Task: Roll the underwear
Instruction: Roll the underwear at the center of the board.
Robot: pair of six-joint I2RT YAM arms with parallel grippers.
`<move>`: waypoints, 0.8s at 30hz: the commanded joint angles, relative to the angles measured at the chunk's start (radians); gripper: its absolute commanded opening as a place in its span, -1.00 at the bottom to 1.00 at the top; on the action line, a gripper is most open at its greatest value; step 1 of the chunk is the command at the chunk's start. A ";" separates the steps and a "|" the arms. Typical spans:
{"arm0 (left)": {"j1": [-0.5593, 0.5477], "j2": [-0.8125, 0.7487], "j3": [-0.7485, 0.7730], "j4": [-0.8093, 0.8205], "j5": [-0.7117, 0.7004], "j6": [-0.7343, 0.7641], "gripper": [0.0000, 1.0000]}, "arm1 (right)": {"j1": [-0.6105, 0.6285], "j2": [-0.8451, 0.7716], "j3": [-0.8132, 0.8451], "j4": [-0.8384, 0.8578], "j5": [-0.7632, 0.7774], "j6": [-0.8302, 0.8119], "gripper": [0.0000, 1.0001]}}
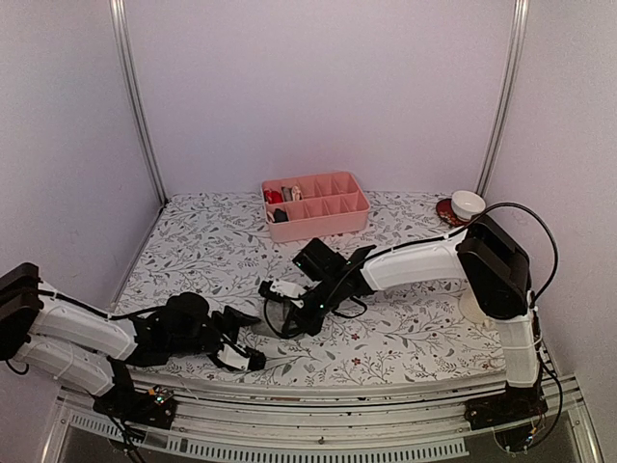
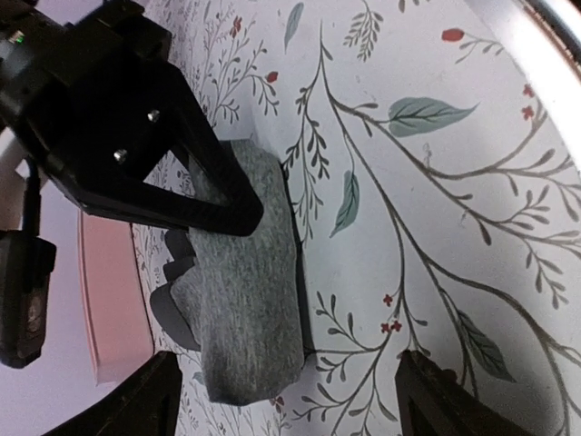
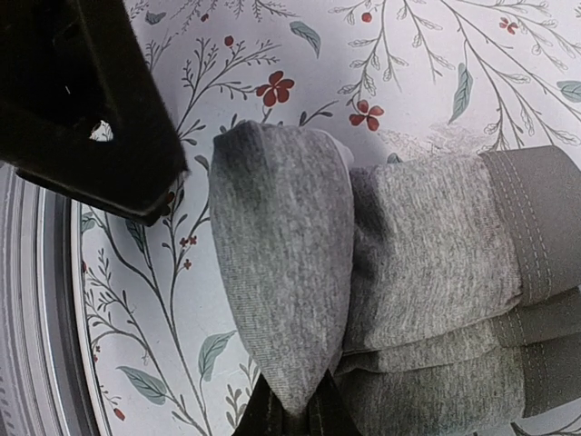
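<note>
The underwear (image 3: 427, 263) is a soft grey garment folded into a thick bundle on the flowered tablecloth, with its darker grey waistband (image 3: 536, 227) at the right of the right wrist view. My right gripper (image 3: 295, 413) is shut on a pointed fold of it and holds that fold raised over the bundle. In the left wrist view the same grey cloth (image 2: 245, 282) hangs under the black right gripper (image 2: 136, 136). My left gripper (image 2: 286, 404) is open, and the cloth's lower end lies between its fingers, close to the left fingertip (image 2: 136, 400). In the top view both grippers meet near the table's front centre and hide the cloth.
A pink divided tray (image 1: 313, 204) with small items stands at the back centre, and its pink wall (image 2: 109, 309) shows behind the cloth. At the back right a white bowl (image 1: 469, 204) sits on a red saucer. The table's front metal rail (image 1: 318, 400) runs just below the left gripper (image 1: 246, 352).
</note>
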 commanded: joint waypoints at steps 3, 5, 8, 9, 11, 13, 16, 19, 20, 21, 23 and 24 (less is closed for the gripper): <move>-0.071 0.190 0.075 0.139 -0.211 0.048 0.57 | -0.007 0.057 -0.015 -0.106 0.008 0.017 -0.94; -0.086 0.235 0.077 0.186 -0.251 0.068 0.53 | -0.010 0.061 -0.014 -0.105 0.006 0.016 -0.94; -0.098 0.298 0.088 0.230 -0.301 0.082 0.43 | -0.011 0.064 -0.011 -0.109 0.002 0.014 -0.94; -0.101 0.318 0.094 0.238 -0.317 0.083 0.39 | -0.012 0.065 -0.011 -0.110 0.000 0.013 -0.94; -0.106 0.351 0.100 0.253 -0.342 0.085 0.33 | -0.015 0.064 -0.010 -0.111 -0.002 0.011 -0.94; -0.110 0.380 0.103 0.268 -0.361 0.087 0.25 | -0.016 0.065 -0.010 -0.112 -0.004 0.011 -0.94; -0.116 0.420 0.106 0.301 -0.395 0.089 0.06 | -0.016 0.063 -0.010 -0.112 -0.003 0.011 -0.94; -0.117 0.449 0.114 0.316 -0.421 0.085 -0.11 | -0.017 0.064 -0.009 -0.113 -0.002 0.011 -0.94; -0.118 0.453 0.114 0.315 -0.422 0.083 -0.17 | -0.016 0.064 -0.010 -0.114 -0.001 0.011 -0.94; -0.119 0.454 0.114 0.311 -0.420 0.079 -0.23 | -0.017 0.064 -0.010 -0.114 0.000 0.011 -0.94; -0.120 0.454 0.119 0.287 -0.413 0.065 -0.43 | -0.017 0.065 -0.009 -0.113 0.003 0.011 -0.94; -0.120 0.454 0.124 0.269 -0.408 0.056 -0.53 | -0.018 0.065 -0.008 -0.114 0.002 0.010 -0.94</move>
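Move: Ahead and to the right of the left hand, the underwear's middle lies some 6 cm forward, 6 cm right and 3 cm below; the left end of its raised near fold is closest. The right gripper, already pinching that fold's right end, is about 3 cm ahead and 9 cm right of the left hand. From the right hand the underwear's middle is roughly 3 cm forward, 3 cm left and 1 cm down. Sliding its open fingers around the free left end of the raised fold, the left hand goes about 5 cm forward, with some 2 cm right and 2.5 cm down, tilting its tips up a little and swinging counter-clockwise. The fingers close most of the way throughout and pinch the cloth. The right hand stays put, keeping its shut grip on the fold's other end. ##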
